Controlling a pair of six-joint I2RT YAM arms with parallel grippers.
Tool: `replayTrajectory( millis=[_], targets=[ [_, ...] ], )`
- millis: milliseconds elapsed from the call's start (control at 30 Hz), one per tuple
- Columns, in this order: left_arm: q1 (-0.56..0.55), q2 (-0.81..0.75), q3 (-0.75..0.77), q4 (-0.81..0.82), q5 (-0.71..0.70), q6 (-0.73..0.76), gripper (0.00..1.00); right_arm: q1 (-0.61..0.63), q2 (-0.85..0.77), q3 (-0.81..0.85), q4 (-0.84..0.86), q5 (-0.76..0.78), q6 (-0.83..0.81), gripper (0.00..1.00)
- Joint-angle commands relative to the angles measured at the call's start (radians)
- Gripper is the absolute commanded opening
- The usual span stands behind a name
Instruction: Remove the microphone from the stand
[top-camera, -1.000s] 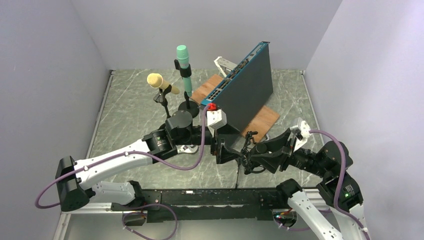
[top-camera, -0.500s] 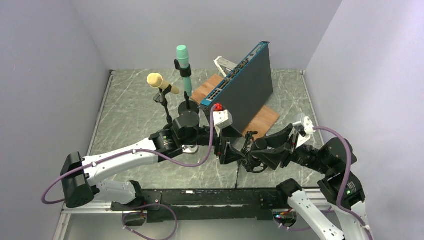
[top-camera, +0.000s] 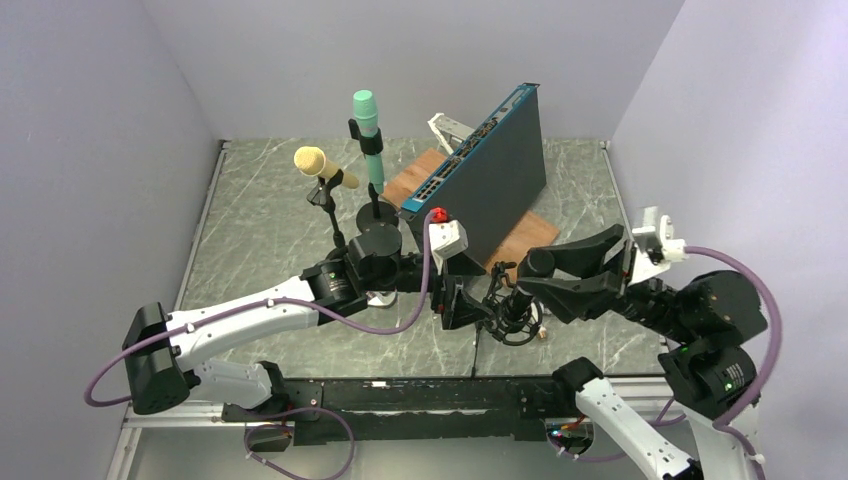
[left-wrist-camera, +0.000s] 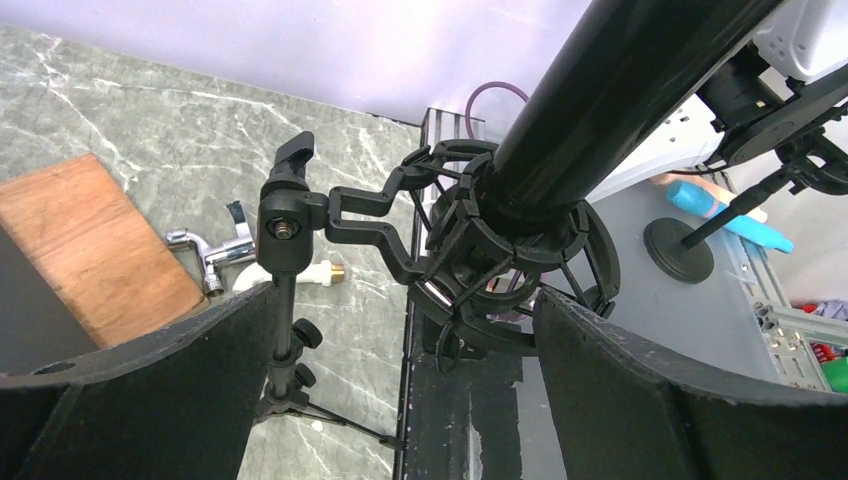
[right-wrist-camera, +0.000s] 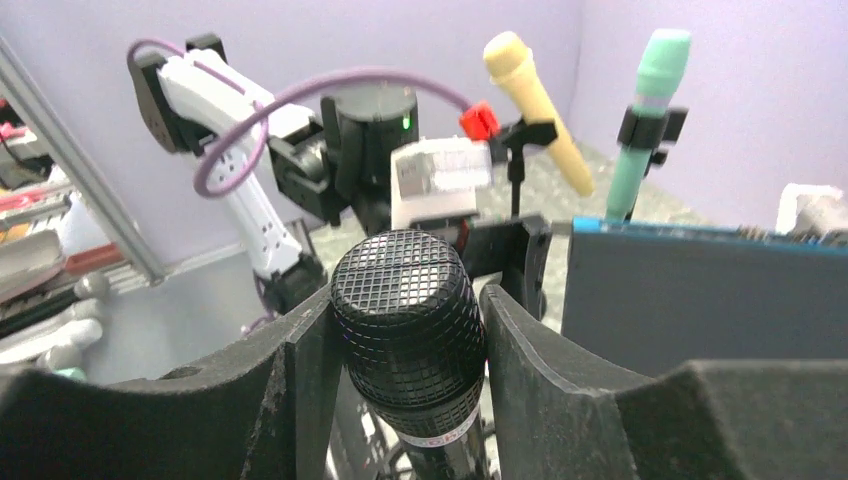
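Note:
The black microphone (right-wrist-camera: 405, 285) is being drawn out of a black shock mount (left-wrist-camera: 500, 265) on a small tripod stand (left-wrist-camera: 283, 330) near the table's front edge. My right gripper (right-wrist-camera: 405, 335) is shut on the microphone's mesh head, both fingers pressed against it. In the top view the right gripper (top-camera: 537, 272) holds the microphone (top-camera: 522, 298) tilted above the mount (top-camera: 508, 322). My left gripper (left-wrist-camera: 405, 395) is open. The stand's pole is next to its left finger (left-wrist-camera: 130, 385) and the mount is by its right finger (left-wrist-camera: 690, 400). The left gripper (top-camera: 455, 300) is just left of the mount.
A yellow microphone (top-camera: 322, 165) and a green microphone (top-camera: 368, 130) stand on their own stands behind my left arm. A tall dark box with a blue edge (top-camera: 490, 185) leans on a wooden board (top-camera: 527, 240). A small metal fitting (top-camera: 540, 331) lies by the stand.
My right arm has risen, drawing the microphone up out of the mount. My left gripper moved slightly right toward the stand, then held still.

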Motion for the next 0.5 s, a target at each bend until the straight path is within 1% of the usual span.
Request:
replayTrajectory(
  millis=[0, 133, 300, 467],
  targets=[
    [-0.009, 0.022, 0.036, -0.035, -0.025, 0.022, 0.99, -0.003, 0.022, 0.077, 0.176, 0.063, 0.003, 0.05],
    [-0.013, 0.020, 0.041, -0.045, -0.042, 0.028, 0.99, -0.002, 0.047, 0.119, 0.234, 0.100, 0.029, 0.01],
    [-0.015, 0.018, 0.038, -0.054, -0.059, 0.033, 0.99, -0.003, 0.098, 0.191, 0.259, 0.129, 0.043, 0.00],
    [-0.017, 0.010, 0.046, -0.074, -0.097, 0.042, 0.99, -0.002, 0.120, 0.227, 0.263, 0.199, 0.039, 0.00]
  ],
)
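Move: Just below the right hand, which already grips the black microphone near its head, the stand's shock mount sits about 14 cm down, roughly 1 cm ahead and 1 cm to the left, with the microphone's lower end still in it. The stand's clamp head is some 9 cm farther out than the mount, at about its height and 2 cm to its left. The tall dark box stands about 27 cm ahead of the right hand, 3 cm left, its middle 22 cm lower. From the idle left hand, the mount is about 7 cm to the right, 3 cm back and 2 cm higher. Drawing the microphone up out of the shock mount, the right hand rises steadily by about 10 cm, drifting only slightly to its right, and keeps its grip just below the head. As it climbs, the wrist tips the fingertips upward by some 15 degrees, so the held microphone tilts with it. ##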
